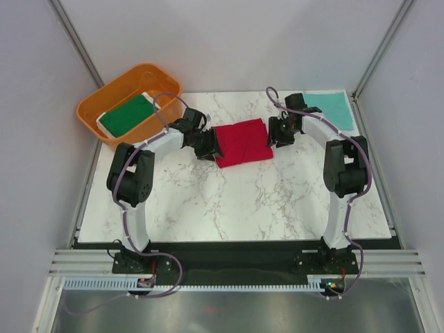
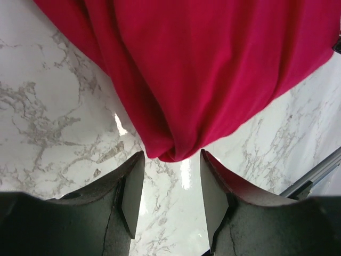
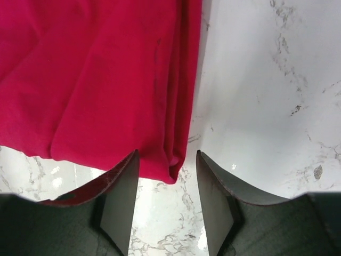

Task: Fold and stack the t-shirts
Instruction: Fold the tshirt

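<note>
The bright red t-shirt lies folded on the marble table, between my two grippers. At its left edge my left gripper is open; in the left wrist view a bunched corner of the red t-shirt ends just ahead of the left gripper, unclasped. My right gripper is open at the right edge; a folded corner of the red t-shirt hangs loose between the tips of the right gripper. The teal t-shirt lies flat at the back right. The dark green t-shirt rests in the tub.
An orange plastic tub stands at the back left corner, partly off the table. Grey walls close in on the left, back and right. Bare marble stretches from the red shirt to the near edge.
</note>
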Controlling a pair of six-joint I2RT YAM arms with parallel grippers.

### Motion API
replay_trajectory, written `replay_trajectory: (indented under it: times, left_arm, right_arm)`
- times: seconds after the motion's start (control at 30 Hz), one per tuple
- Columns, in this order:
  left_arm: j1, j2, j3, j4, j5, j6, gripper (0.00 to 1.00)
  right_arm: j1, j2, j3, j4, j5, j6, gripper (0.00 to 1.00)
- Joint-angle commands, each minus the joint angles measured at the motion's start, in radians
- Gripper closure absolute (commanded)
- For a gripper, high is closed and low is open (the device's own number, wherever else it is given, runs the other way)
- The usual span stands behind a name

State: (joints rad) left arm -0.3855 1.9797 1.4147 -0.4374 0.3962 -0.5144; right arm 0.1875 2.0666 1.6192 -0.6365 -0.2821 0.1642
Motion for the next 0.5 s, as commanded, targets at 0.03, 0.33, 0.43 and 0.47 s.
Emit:
replay_trajectory:
  times: [0.03, 0.33, 0.43, 0.47]
  left_arm:
    - [0.004, 0.050, 0.062, 0.023, 0.018, 0.036, 0.47]
    - [0.004, 0.062, 0.095, 0.025, -0.016, 0.043, 0.63]
    - [0.005, 0.067, 0.105, 0.023, -0.013, 0.043, 0.71]
    - [0.005, 0.065, 0.107, 0.025, -0.008, 0.043, 0.73]
  right_arm:
    - [-0.014, 0.024, -0.027, -0.006, -0.080, -0.071, 0.47]
    - [-0.028, 0.061, -0.039, 0.018, -0.127, -0.075, 0.69]
    - [-0.029, 0.070, -0.044, 0.027, -0.132, -0.071, 0.86]
    - [-0.029, 0.072, -0.045, 0.029, -0.132, -0.071, 0.91]
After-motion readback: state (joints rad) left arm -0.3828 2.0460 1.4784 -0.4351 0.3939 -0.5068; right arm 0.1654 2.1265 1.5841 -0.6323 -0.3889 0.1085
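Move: The left hand hovers just over the near-left corner of the folded red shirt, which lies about 1 cm ahead and 1 cm below; the orange bin stands roughly 20 cm ahead of this hand and 32 cm to its left, with its middle some 3 cm higher. For the right hand, the shirt's near-right corner is about 2 cm back and 3 cm below, and the teal shirt lies around 20 cm ahead, 20 cm to the right and 4 cm down. Down and a little back goes the right hand, sinking about 3 cm onto the shirt's near-right corner while its open fingers close almost fully and pinch the layered edge. The left hand dips, then eases forward some 1.5 cm over the near-left corner and rises slightly, its half-open fingers drawing together on the bunched cloth; the wrists hardly turn. ##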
